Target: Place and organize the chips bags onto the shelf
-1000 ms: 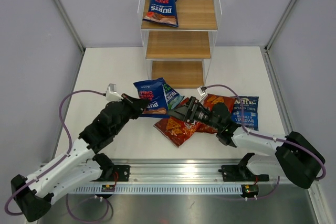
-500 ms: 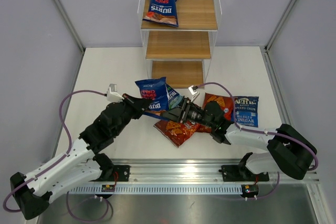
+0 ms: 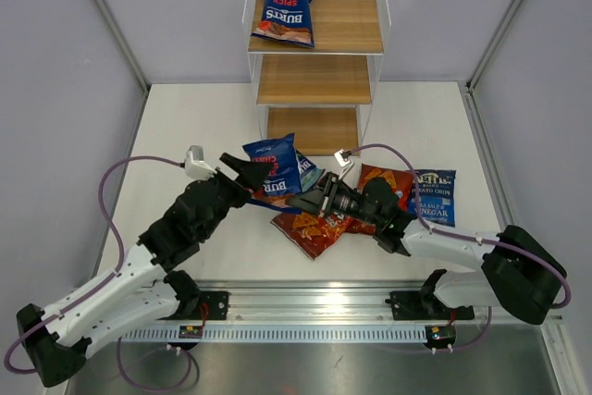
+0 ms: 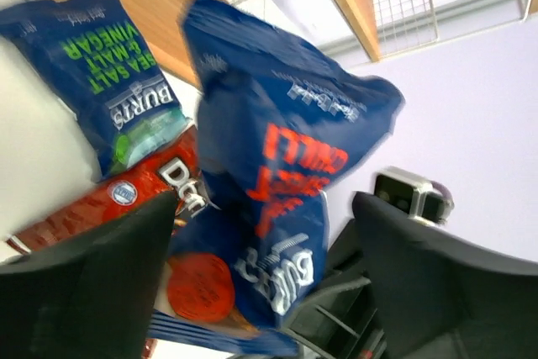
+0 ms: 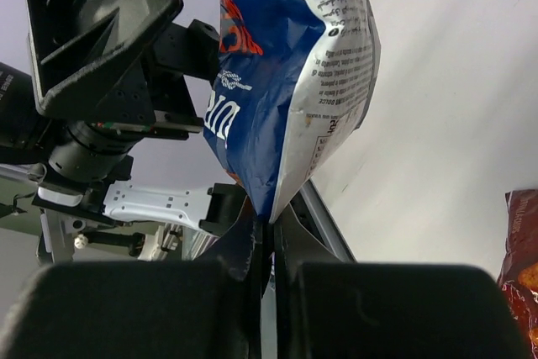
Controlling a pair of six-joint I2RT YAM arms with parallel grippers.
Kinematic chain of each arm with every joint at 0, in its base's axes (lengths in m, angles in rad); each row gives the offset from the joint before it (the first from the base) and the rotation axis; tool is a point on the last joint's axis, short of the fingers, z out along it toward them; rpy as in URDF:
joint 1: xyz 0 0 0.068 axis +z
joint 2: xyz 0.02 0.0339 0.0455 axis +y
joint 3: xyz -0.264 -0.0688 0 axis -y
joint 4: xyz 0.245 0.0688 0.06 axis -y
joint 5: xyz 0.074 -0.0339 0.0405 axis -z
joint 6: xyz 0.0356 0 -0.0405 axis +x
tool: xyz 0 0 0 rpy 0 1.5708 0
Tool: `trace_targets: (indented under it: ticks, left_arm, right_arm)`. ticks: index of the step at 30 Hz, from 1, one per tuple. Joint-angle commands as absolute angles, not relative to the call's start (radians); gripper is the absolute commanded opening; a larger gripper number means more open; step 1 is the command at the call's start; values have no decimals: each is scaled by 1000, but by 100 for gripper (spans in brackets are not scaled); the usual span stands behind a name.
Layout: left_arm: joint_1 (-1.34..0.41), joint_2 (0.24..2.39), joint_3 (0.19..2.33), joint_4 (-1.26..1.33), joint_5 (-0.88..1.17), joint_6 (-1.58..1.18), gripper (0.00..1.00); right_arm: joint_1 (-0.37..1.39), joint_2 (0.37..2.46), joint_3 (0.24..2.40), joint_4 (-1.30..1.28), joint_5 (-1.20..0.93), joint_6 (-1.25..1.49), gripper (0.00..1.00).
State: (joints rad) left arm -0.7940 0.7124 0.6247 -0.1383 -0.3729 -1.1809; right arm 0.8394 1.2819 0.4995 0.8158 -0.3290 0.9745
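Observation:
A dark blue Burts chilli bag [image 3: 275,168] hangs above the table between my two grippers. My right gripper [image 3: 301,201] is shut on its bottom seam [image 5: 271,237]; the bag [image 5: 286,65] stands up from the jaws. My left gripper [image 3: 242,170] is open, its fingers [image 4: 92,283] apart on either side of the bag [image 4: 277,166] without pinching it. On the table lie another Burts bag [image 3: 305,173], two red Doritos bags [image 3: 310,228] [image 3: 384,182] and a blue Sea Salt & Vinegar bag [image 3: 433,196]. One Burts bag [image 3: 285,13] lies on the shelf's [image 3: 314,80] top board.
The shelf stands at the far middle of the table, its middle and bottom boards bare. The loose bags cluster in front of it, under and right of the grippers. Grey walls close in the left, right and back.
My right gripper has moved left and shut on the chilli bag's bottom edge. My left gripper, shut on that bag before, has opened and let it go.

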Motion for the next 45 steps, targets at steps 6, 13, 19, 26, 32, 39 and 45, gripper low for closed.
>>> trace_targets:
  ticks: [6,13,19,26,32,39,45]
  left_arm:
    - [-798,683,859,-322,-635,-904,99]
    - [-796,618,1043,-616,-811,-671,99]
    - [-796,585,1080,-758,-807,-615,99]
    - [-796,542,1013,-822,-767,-595,99]
    - [-796,514,966,-851,-695,-558,99]
    - [-796,404,908,-864,-676,-512,99]
    - [-798,377,879,-855,-649,-491,99]
  right_arm:
    - [847,1065,583,640,-269,868,0]
    - [838,907,823,198,-161,736,0]
    - [709,986,1305,-295,-219,565,0]
    - [419,1343,1840,-547,-403,532,0]
    - [377,1701,2446,-845,-366,434,0]
    - [261,1870,2626,-850,-446,526,0]
    - [239,2012,2767,-899,-584,555,0]
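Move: The right hand already pinches the chilli bag's lower corner. The free right half of the top shelf lies about 33 cm ahead, 10 cm right and 27 cm above it. The shelved chilli bag is 31 cm ahead, 3 cm left, 26 cm up; on the table, some 20 cm down, Doritos lies 6 cm ahead, 6 cm right. From the left hand, that free half is roughly 28 cm ahead, 18 cm right, 23 cm up. Right keeps pinching the chilli bag, lifting about 30 cm, then forward-right onto the top shelf; left retreats 15 cm leftward. ##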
